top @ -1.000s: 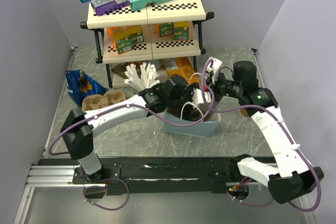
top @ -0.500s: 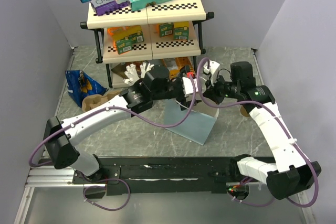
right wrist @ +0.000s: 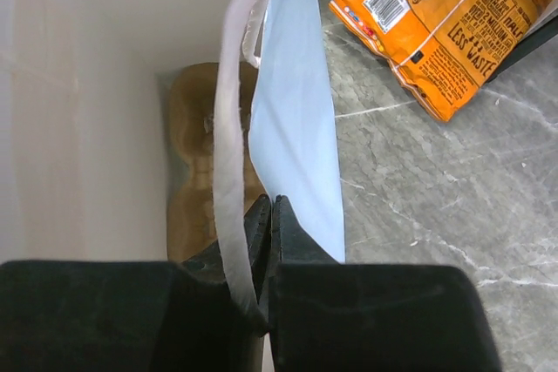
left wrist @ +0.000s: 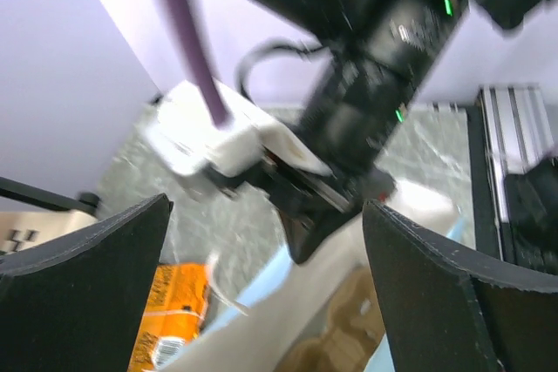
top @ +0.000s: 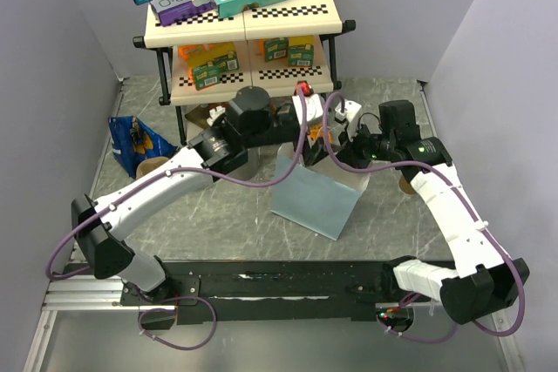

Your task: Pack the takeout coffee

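Observation:
A pale blue paper bag (top: 309, 202) stands open at mid table, white inside. My right gripper (top: 338, 150) (right wrist: 273, 206) is shut on the bag's (right wrist: 296, 111) right rim, beside its white handle (right wrist: 234, 128). My left gripper (top: 301, 124) (left wrist: 266, 241) hangs open and empty above the bag's far rim (left wrist: 288, 320), facing the right arm. A brown shape (right wrist: 196, 154) lies at the bottom of the bag; I cannot tell what it is. I cannot make out the takeout coffee for certain.
A cream shelf rack (top: 244, 23) with boxes stands at the back. An orange snack packet (right wrist: 445, 32) lies under it. At the left are a blue chip bag (top: 135, 141) and a pulp cup carrier (top: 155, 165). A tan object (top: 406, 183) shows behind the right forearm.
My left gripper rose out of the bag and drew back toward the shelf, staying open. The bag tipped so its blue front faces up. The right gripper kept hold of the rim.

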Tool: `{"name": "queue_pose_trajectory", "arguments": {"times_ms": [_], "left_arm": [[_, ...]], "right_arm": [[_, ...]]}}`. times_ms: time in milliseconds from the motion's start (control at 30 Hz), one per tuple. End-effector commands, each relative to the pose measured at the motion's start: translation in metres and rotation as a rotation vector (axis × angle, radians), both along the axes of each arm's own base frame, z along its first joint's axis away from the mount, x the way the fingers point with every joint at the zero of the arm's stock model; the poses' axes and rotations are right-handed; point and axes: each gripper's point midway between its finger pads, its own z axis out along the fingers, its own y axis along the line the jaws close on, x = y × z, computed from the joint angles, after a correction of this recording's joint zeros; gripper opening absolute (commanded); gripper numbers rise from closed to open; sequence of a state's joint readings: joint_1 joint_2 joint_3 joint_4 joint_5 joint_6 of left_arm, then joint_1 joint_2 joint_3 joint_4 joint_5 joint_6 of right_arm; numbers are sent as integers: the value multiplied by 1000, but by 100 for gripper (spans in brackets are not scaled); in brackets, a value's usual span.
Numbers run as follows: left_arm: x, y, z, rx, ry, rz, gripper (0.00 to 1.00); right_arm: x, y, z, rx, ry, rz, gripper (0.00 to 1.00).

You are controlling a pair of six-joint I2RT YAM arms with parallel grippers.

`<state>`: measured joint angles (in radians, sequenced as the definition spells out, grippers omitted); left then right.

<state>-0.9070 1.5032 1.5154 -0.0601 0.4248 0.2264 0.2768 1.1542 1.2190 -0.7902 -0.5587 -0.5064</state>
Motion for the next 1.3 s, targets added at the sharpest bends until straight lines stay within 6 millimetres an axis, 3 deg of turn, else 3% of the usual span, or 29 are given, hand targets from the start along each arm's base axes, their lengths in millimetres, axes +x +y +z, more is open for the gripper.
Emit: {"name": "queue_pose_trajectory", "arguments": {"times_ms": [0,233,400,533,567,667,800,1167,1200,1267], "left_arm": [[-2,5,54,-125,-21,-9,98],[-3,20,78,-141,-47,1,99],[-25,55,93,-112,-112,-61,99],[-42,76,72,31,-184,-118,99],[-48,81,55,102,-176,-145,100],[-62,90,32,190,-157,-209,99],[-65,94,-1,247,-124,-225,99],[-58,89,-8,183,-109,-176,100],[-57,89,-10,184,-103,-171,99],[-56,92,-7,187,-114,-154,99]], "right_arm": [[-2,-1,6,5,7,0,0],[-1,-1,8,8,2,0,0],[-2,-3,11,2,-19,-4,0],[-2,-4,8,-4,-18,-10,0],[-3,-4,9,-1,-18,-8,0],[-3,-2,7,6,-6,-7,0],[-4,-2,8,12,-2,-5,0],[-2,-2,14,17,-14,-13,1],[-2,-2,15,18,-15,-13,3],[-2,-1,14,20,-10,-12,22]]}}
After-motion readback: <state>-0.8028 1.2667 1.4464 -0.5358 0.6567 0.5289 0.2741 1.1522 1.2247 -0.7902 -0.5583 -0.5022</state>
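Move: The left hand, empty and open, hangs over the paper bag. The bag's mouth is about 14 cm below it, some 3 cm back and 4 cm to its right. The orange snack pouch lies about 12 cm ahead and 2 cm left, the straw bucket some 20 cm left and 3 cm ahead, both at least 30 cm lower. From the right hand, the mouth's middle is about 5 cm left, 3 cm back and 3 cm down. The right hand stays put, its closed fingers still pinching the bag's far rim. The open left hand first rises about 5 cm, clear above the bag, then swings some 9 cm left and 5 cm back towards the bag's left side and sinks roughly 9 cm there, its right-pointing fingers dipping about 20 degrees from their highest aim to face the bag and its handles. ##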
